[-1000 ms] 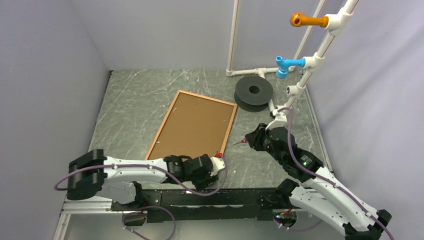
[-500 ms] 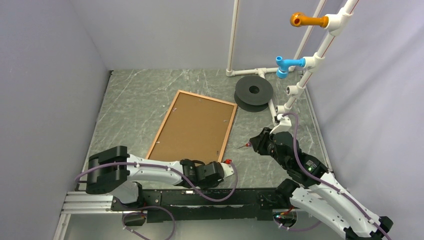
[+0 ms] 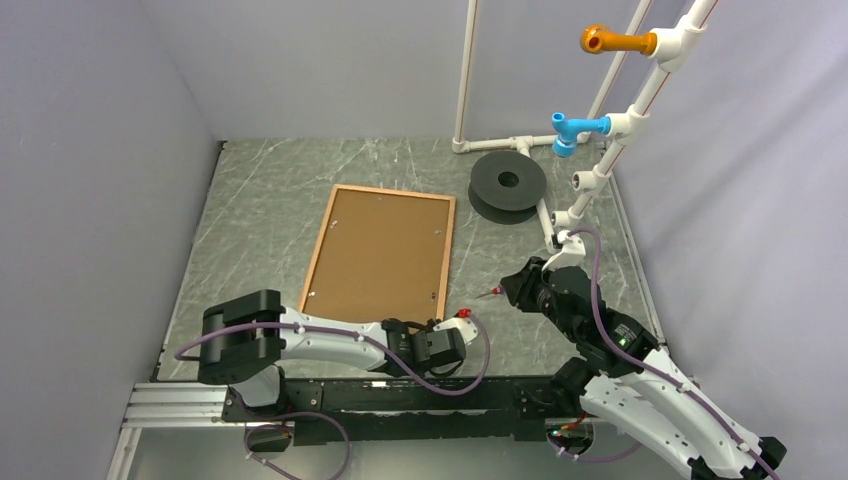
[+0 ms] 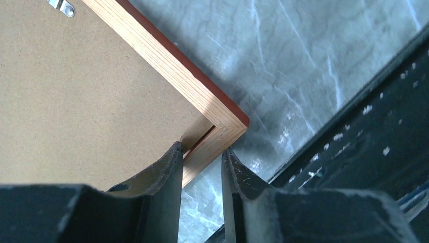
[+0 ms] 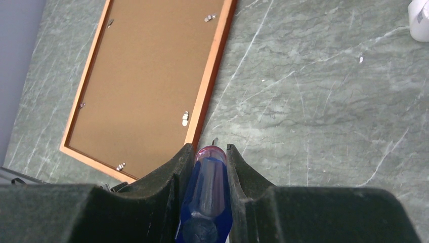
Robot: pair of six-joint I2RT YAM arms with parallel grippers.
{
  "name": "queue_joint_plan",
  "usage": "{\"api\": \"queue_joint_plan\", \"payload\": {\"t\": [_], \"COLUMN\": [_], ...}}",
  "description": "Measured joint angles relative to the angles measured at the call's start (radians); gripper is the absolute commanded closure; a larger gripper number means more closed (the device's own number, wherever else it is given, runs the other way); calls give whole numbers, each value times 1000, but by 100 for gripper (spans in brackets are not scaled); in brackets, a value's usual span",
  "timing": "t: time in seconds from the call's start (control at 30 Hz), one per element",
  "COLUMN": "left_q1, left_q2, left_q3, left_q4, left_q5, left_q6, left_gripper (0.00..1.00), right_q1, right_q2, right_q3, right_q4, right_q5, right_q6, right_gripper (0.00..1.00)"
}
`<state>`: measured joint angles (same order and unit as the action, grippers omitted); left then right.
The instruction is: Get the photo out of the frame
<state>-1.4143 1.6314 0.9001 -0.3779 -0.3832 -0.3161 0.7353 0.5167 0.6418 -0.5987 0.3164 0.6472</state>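
The reddish-brown wooden frame (image 3: 318, 248) lies face down on the marble table, its brown fibreboard backing panel (image 3: 380, 252) facing up. The photo is hidden under that panel. My left gripper (image 3: 450, 322) sits low at the frame's near right corner. In the left wrist view its fingers (image 4: 201, 148) pinch the near rail (image 4: 167, 61), one fingertip on the inner side over the backing (image 4: 76, 91), the other at the outer edge. My right gripper (image 3: 508, 286) hovers right of the frame (image 5: 211, 76), shut (image 5: 209, 147) on a blue-handled screwdriver (image 5: 207, 192) whose tip points at the table.
Small metal clips (image 5: 185, 118) hold the backing in place. A black spool (image 3: 508, 186) lies at the back right, beside a white pipe rack with a blue fitting (image 3: 572, 130) and an orange one (image 3: 610, 40). A black mounting rail (image 4: 364, 152) runs along the near edge.
The left arm slid right along the near edge and its jaws closed on the frame's near right corner. The frame turned from a slant to lie squarer. The right gripper drew back slightly.
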Motion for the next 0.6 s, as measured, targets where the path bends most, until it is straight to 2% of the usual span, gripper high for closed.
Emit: {"api": "queue_joint_plan", "payload": {"t": [0.23,0.33,0.47,0.6], "left_q1": [35,89,224,403], "left_q2": [24,17,-7,2], "left_q3": [21,16,-9,-10], "left_q4": [7,33,98,174], "left_q5": [-39,-26,57,162], "left_q6": [-163,-227,-302,-362], "left_gripper": [95,95,96,96], "right_q1": [0,0,0,0], "right_q2": [-11,-13,-13,-13], "right_q3": [-5,-6,-6,-10], "right_q4": [-1,-1,-2,-2], "right_q5": [9,15,15,14], "right_q6": [0,0,1,11], "right_gripper": [100,100,100,100]}}
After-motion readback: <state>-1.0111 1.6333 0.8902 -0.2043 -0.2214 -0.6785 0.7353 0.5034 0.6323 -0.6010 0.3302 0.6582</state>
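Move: The frame lies back side up, its near short bar already between the left hand's fingers; its middle is about 16 cm ahead and 8 cm to the left. The bar's near-right corner is roughly 3 cm to the hand's right, level ahead, and the black rail about 5 cm back. The black spool stands some 33 cm ahead and 16 cm right. From the right hand, the frame's middle lies about 7 cm ahead, 24 cm left and 18 cm down. The frame is swung round by its near bar, which the left hand keeps pinched close to the near-right corner: the hand drags it forward about 11 cm, away from the black rail, slowly at first and then ever faster. As it goes, the wrist turns some 35 degrees counter-clockwise and tips its left side down. ##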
